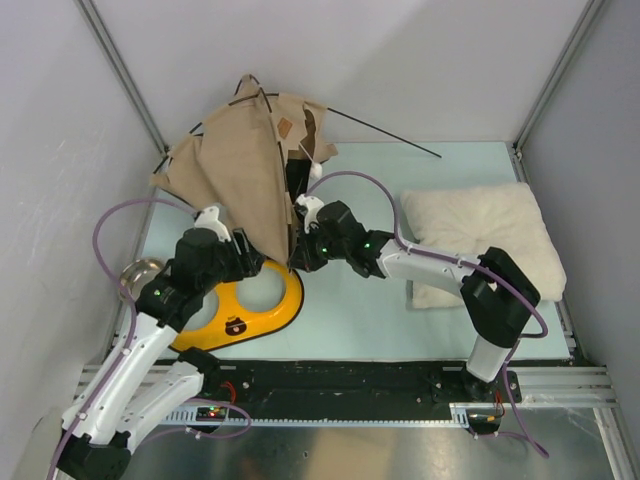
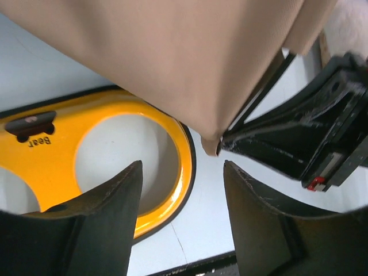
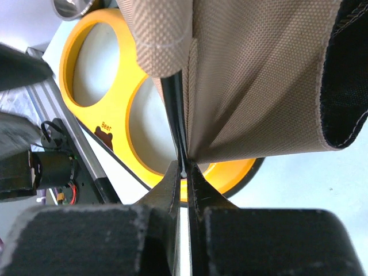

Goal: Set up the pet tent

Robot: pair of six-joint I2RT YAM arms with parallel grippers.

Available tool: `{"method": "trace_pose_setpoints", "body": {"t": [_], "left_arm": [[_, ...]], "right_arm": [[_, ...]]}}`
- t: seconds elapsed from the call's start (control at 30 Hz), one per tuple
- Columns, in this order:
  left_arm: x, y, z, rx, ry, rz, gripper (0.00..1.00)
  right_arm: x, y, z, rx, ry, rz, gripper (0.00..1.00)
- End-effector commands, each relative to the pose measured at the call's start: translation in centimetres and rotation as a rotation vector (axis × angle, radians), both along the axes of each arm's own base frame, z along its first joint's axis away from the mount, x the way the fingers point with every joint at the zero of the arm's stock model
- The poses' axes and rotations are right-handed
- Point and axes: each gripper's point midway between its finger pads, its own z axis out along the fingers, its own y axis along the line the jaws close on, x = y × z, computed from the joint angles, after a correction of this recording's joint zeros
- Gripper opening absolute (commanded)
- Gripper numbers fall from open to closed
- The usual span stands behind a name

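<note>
The pet tent (image 1: 245,170) is a tan fabric teepee leaning at the back left, with its lower corner hanging over the yellow feeder. My right gripper (image 3: 184,167) is shut on a thin black pole (image 3: 175,109) where it comes out of the tan fabric (image 3: 259,80). In the top view the right gripper (image 1: 297,262) sits at the tent's lowest tip. My left gripper (image 2: 182,167) stands open just below that fabric corner (image 2: 210,144) with nothing between its fingers. It is close beside the right gripper (image 2: 310,138). Another black pole (image 1: 385,132) sticks out to the right of the tent's top.
A yellow double-bowl feeder (image 1: 255,305) lies under both grippers at the front left. A metal bowl (image 1: 140,270) sits by the left wall. A cream fluffy pillow (image 1: 480,235) lies at the right, partly under the right arm. Walls close in on three sides.
</note>
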Motion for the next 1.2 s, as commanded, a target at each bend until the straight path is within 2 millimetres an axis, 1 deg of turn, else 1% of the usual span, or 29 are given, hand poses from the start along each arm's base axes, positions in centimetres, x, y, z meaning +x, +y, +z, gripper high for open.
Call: {"method": "trace_pose_setpoints", "body": {"t": [0.0, 0.07, 0.13, 0.17, 0.2, 0.3, 0.4, 0.5, 0.53, 0.57, 0.6, 0.63, 0.73, 0.83, 0.97, 1.07, 1.17], "left_arm": [[1.7, 2.0, 3.0, -0.004, -0.069, 0.133, 0.63], [2.1, 2.5, 3.8, -0.008, -0.086, 0.164, 0.64], [2.5, 3.4, 4.9, -0.009, -0.114, 0.197, 0.64], [2.6, 3.9, 5.8, -0.007, -0.136, 0.209, 0.65], [2.8, 4.7, 6.4, 0.005, -0.156, 0.233, 0.65], [3.2, 7.1, 9.3, 0.036, -0.226, 0.301, 0.69], [3.6, 9.0, 11.7, 0.065, -0.269, 0.345, 0.74], [4.1, 10.2, 14.6, 0.088, -0.316, 0.368, 0.8], [4.3, 10.7, 15.4, 0.098, -0.329, 0.379, 0.88], [4.4, 11.0, 16.4, 0.102, -0.346, 0.386, 0.94], [4.5, 11.3, 17.0, 0.106, -0.353, 0.394, 0.97], [4.6, 11.6, 17.8, 0.106, -0.368, 0.403, 0.98], [4.5, 12.3, 19.4, 0.101, -0.398, 0.425, 0.99], [4.5, 12.8, 20.1, 0.097, -0.411, 0.436, 1.0], [4.5, 12.0, 19.6, 0.059, -0.397, 0.392, 1.0], [4.8, 9.9, 18.3, 0.008, -0.365, 0.29, 1.0], [5.1, 7.4, 16.9, -0.06, -0.325, 0.163, 1.0]], "right_arm": [[-0.7, -0.9, 1.6, 0.021, 0.004, 0.036, 0.0], [-0.9, -1.0, 1.6, 0.024, 0.02, 0.044, 0.0], [-0.9, -1.1, 2.0, 0.033, 0.019, 0.048, 0.0], [-0.8, -1.2, 2.2, 0.038, 0.017, 0.045, 0.0], [-0.6, -1.4, 2.4, 0.042, 0.017, 0.04, 0.0], [-0.1, -1.9, 2.5, 0.039, 0.018, 0.019, 0.0], [0.4, -2.5, 2.0, 0.005, 0.01, -0.002, 0.0], [0.7, -3.5, 0.9, -0.053, 0.001, -0.025, 0.0], [0.8, -3.8, 0.7, -0.072, -0.007, -0.028, 0.0], [0.8, -4.2, 0.3, -0.096, -0.01, -0.035, 0.0], [0.8, -4.5, 0.0, -0.118, -0.018, -0.039, 0.0], [0.8, -4.8, -0.3, -0.142, -0.024, -0.044, 0.0], [0.7, -5.5, -1.0, -0.205, -0.061, -0.046, 0.0], [0.6, -5.6, -1.3, -0.239, -0.096, -0.052, 0.0], [0.7, -5.2, -1.1, -0.258, -0.149, -0.059, 0.0], [0.5, -4.4, -0.8, -0.281, -0.191, -0.043, 0.0], [0.5, -3.7, -0.4, -0.297, -0.232, -0.041, 0.0]]}}
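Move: The left hand, empty and already partly open, has the tent's left corner roughly 22 cm ahead, 24 cm left and 8 cm lower. The tent's near corner is about 8 cm right, 2 ahead and 4 below; the yellow stand's middle is some 3 cm back, 7 left and 16 below. The right hand already pinches that near corner with its pole end, the stand 5 cm back, 15 left and 12 below. Left hand rises 18 cm, swinging 11 left, opening wide; right, still pinching, draws the near corner right and down. ##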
